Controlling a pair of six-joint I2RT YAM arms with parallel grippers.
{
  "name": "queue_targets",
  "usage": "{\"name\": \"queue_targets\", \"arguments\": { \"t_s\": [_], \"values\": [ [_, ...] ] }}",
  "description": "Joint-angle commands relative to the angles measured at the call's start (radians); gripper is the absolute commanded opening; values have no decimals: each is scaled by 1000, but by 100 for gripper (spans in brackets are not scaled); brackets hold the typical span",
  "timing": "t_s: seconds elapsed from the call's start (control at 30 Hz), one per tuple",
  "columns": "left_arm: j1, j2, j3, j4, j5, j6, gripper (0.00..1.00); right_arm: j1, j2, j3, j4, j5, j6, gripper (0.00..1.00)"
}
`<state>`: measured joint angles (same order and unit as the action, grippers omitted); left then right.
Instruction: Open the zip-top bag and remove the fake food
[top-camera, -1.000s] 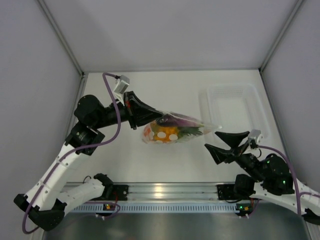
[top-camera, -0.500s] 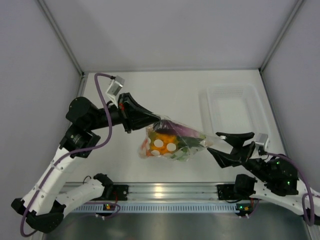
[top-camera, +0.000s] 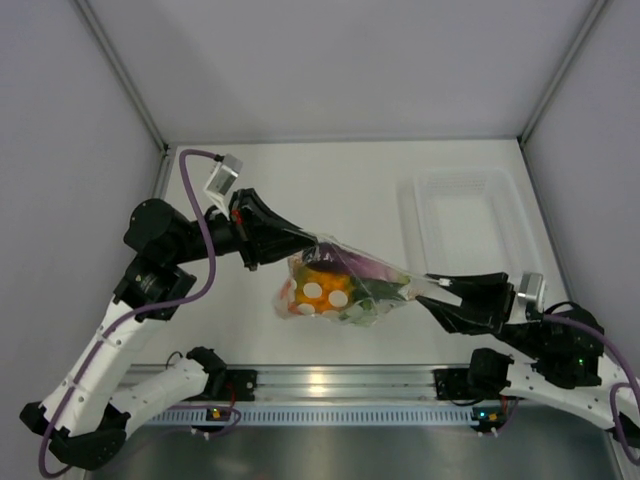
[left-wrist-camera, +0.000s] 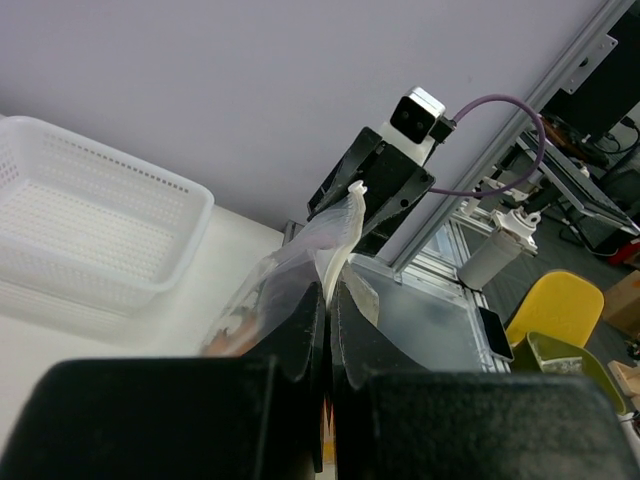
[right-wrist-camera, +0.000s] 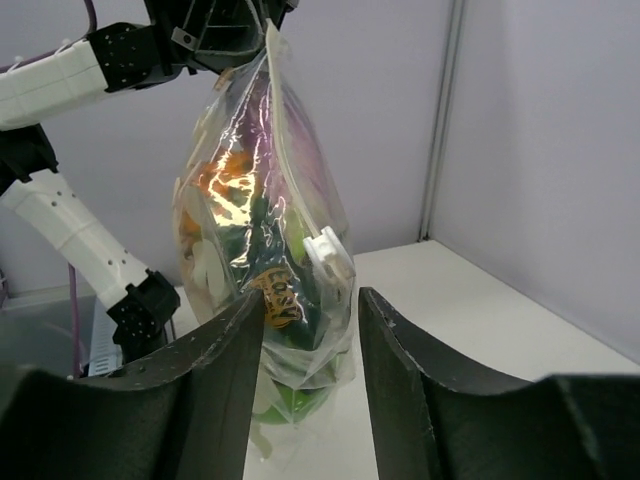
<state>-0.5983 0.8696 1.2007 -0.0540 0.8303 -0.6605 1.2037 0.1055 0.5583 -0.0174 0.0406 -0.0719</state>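
The zip-top bag (top-camera: 345, 280) hangs stretched between both arms, above the table. My left gripper (top-camera: 312, 240) is shut on its upper left corner; in the left wrist view the fingertips (left-wrist-camera: 328, 285) pinch the plastic (left-wrist-camera: 270, 290). The fake food shows through the bag: an orange piece (top-camera: 320, 290), a purple one (top-camera: 365, 262) and a green one (top-camera: 365, 310). My right gripper (right-wrist-camera: 312, 300) is open, one jaw on each side of the bag's (right-wrist-camera: 260, 230) right end. The white slider (right-wrist-camera: 330, 258) sits between its jaws.
A rigid white plastic basket (top-camera: 415, 215) lies on the table at the back right, and it also shows in the left wrist view (left-wrist-camera: 180, 220). Grey walls close in the table on three sides. A metal rail (top-camera: 330, 382) runs along the near edge.
The right gripper has moved in onto the bag's right end and its jaws have narrowed around it. The left arm has shifted slightly left, still gripping the bag.
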Motion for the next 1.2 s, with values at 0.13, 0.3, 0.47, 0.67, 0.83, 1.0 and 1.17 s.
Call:
{"name": "queue_targets", "arguments": {
  "t_s": [0.13,0.3,0.47,0.67,0.83,1.0,1.17],
  "values": [
    [-3,-26,13,57,-11,-7,0,17,-41,11,111,-82,-39,31],
    [-3,-21,13,57,-22,-10,0,19,-46,18,93,-84,-32,19],
    [-3,-23,5,57,-33,-1,0,17,-35,32,82,-84,-28,15],
    [-3,-23,0,57,-43,2,0,17,-12,40,88,-88,-25,3],
    [-4,-32,-29,57,-71,30,0,17,6,61,85,-81,-8,0],
    [-3,-49,-64,-62,-233,134,4,19,86,109,-5,129,52,0],
    [-3,-35,-95,-162,-538,194,5,19,221,192,-98,263,96,0]
  ]
}}
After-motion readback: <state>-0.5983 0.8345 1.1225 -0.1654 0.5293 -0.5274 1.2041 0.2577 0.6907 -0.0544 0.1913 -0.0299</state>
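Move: The white zip slider at the bag's right end lies about 2 cm to the left of the right hand's half-open fingers and 2 cm above them, level with them fore and aft. From that hand the green food hangs roughly 11 cm left and 7 cm down, and the orange food some 17 cm left, 1 cm ahead and 2 cm down. From the left hand, still gripping the other top corner, the slider is about 17 cm right, 2 cm back and 7 cm below. Easing back and up about 2 cm, the right hand shuts its fingers on the zip end right at the slider, pauses, then carries it some 4 cm forward, turning slightly clockwise. The left hand stays nearly still, keeping its pinch on the other corner, until late, when it swings about 5 cm forward and 4 cm down, turning nearly 20 degrees counter-clockwise. ##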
